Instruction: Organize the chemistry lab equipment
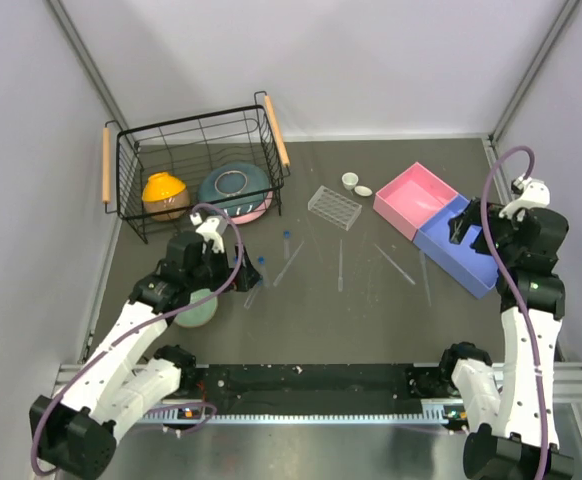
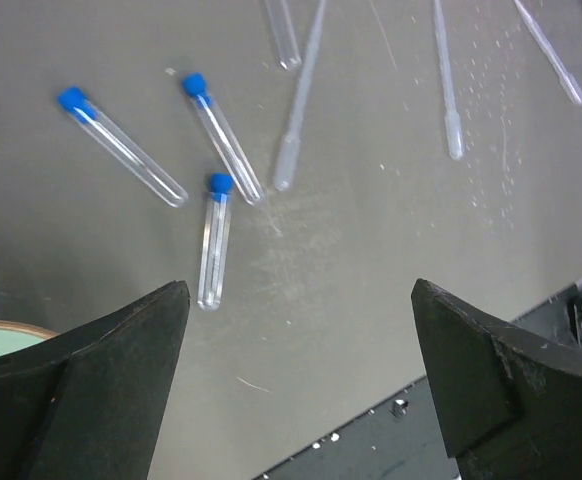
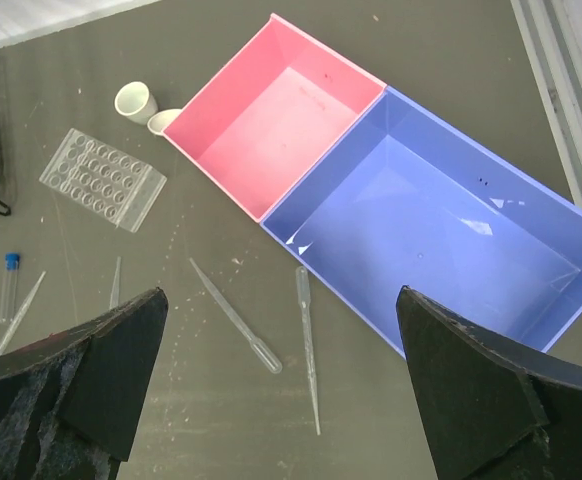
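Three clear tubes with blue caps [image 2: 214,240] [image 2: 223,138] [image 2: 121,146] lie on the dark table just ahead of my left gripper [image 2: 299,295], which is open and empty above bare table. Long thin pipettes [image 2: 301,100] [image 2: 446,80] lie farther out. My right gripper [image 3: 281,295] hangs open and empty over the blue tray. The clear tube rack [image 3: 101,178] [image 1: 333,207] and two small white cups [image 3: 136,101] [image 1: 364,190] sit toward the back.
A pink tray [image 1: 414,198] and a blue tray [image 1: 461,245] stand side by side at the right, under the right arm. A black wire basket [image 1: 196,165] with bowls is at the back left. A green bowl [image 1: 199,308] sits by the left arm.
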Robot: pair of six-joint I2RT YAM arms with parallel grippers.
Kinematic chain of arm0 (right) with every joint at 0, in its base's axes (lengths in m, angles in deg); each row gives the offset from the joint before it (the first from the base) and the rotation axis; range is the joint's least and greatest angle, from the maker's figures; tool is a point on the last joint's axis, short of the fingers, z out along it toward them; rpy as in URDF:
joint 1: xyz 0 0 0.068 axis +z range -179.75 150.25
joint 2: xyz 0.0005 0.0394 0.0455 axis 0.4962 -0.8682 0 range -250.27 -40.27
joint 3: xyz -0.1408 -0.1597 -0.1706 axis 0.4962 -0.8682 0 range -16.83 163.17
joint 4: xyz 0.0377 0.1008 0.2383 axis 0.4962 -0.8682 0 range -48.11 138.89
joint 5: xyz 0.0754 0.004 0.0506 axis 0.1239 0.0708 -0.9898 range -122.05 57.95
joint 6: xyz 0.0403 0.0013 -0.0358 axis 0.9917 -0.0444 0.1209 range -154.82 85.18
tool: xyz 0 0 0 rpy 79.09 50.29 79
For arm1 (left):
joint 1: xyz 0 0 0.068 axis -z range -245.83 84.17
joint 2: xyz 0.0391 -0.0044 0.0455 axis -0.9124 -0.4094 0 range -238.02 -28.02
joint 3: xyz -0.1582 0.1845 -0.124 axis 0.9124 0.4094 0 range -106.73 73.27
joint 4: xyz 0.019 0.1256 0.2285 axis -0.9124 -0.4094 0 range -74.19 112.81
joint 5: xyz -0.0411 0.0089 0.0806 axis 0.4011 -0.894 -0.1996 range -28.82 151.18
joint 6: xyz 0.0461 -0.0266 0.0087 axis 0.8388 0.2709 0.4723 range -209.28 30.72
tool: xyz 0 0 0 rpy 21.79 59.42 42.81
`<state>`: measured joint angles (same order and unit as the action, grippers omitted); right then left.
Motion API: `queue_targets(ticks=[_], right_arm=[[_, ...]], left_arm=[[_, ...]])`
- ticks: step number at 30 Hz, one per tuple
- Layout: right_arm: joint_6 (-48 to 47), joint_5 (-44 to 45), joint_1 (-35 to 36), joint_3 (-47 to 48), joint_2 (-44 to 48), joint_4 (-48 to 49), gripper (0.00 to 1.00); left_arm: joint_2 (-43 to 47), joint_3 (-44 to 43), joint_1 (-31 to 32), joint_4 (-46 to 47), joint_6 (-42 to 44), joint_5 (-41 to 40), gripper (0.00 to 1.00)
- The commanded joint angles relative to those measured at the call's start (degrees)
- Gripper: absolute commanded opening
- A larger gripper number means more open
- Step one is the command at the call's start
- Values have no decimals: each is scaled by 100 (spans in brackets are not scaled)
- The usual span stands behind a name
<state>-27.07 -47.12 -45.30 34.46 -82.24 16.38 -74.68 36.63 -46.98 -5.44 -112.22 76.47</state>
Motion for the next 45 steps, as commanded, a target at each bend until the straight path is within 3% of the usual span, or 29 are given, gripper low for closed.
queue_targets(ticks=[1,10,15,23,28,36,37,39,45], right_arm=[[78,-214,8,-66,-3,149,99],[-1187,-2314,8,-602,110,289,99],[-1794,-3344,26,-1164,286,412,99],[-2215,-3020,26,-1367,365,544,99],[-2374,-2668,26,-1332,409,395,99],[-2480,-2536,26,-1305,462,316,99],[-2480,-2536,26,-1297,471,316,99],[-2497,-2536,26,-1288,480,316,99],[-2497,-2536,26,-1270,471,281,99]], left_arm=[[-142,-238,600,100,-369,-43,98],[-607,-343,1936,416,-967,-877,98],[-1336,-720,2632,618,-1221,-1291,98],[-3329,-1888,3353,549,-1538,-1476,99],[-4623,-2961,3546,14,-1678,-1950,93],[-6162,-4368,3643,-435,-1644,-2153,77],[-6267,-4499,3643,-505,-1618,-2214,67],[-6592,-4869,3652,-715,-1573,-2232,58],[-7173,-5529,3696,-1094,-1512,-2486,52]])
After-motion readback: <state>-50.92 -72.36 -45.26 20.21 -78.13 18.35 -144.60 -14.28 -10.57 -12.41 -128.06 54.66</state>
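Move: The middle pipette lies about 25 cm to the left hand's right, 9 cm ahead and 13 cm below. The slanting pipette is some 15 cm right of it and level with it; the well plate is about 16 cm beyond it and 1 cm to its left. From the right hand, the pipette beside the blue tray is roughly 5 cm left, 2 cm ahead and 24 cm down, with the tray's middle 9 cm farther out and 9 cm right of it. Swing the left gripper about 24 cm right towards the middle pipette's bulb, first drawing back a little, then reaching forward while sinking 10 cm; tip the fingers down, roll the left side up and narrow them to about half open, short of touching. Meanwhile lower the right gripper towards the pipette beside the blue tray, shifting it left and turning it some 30 degrees counter-clockwise, fingers wide open, then hold there. ##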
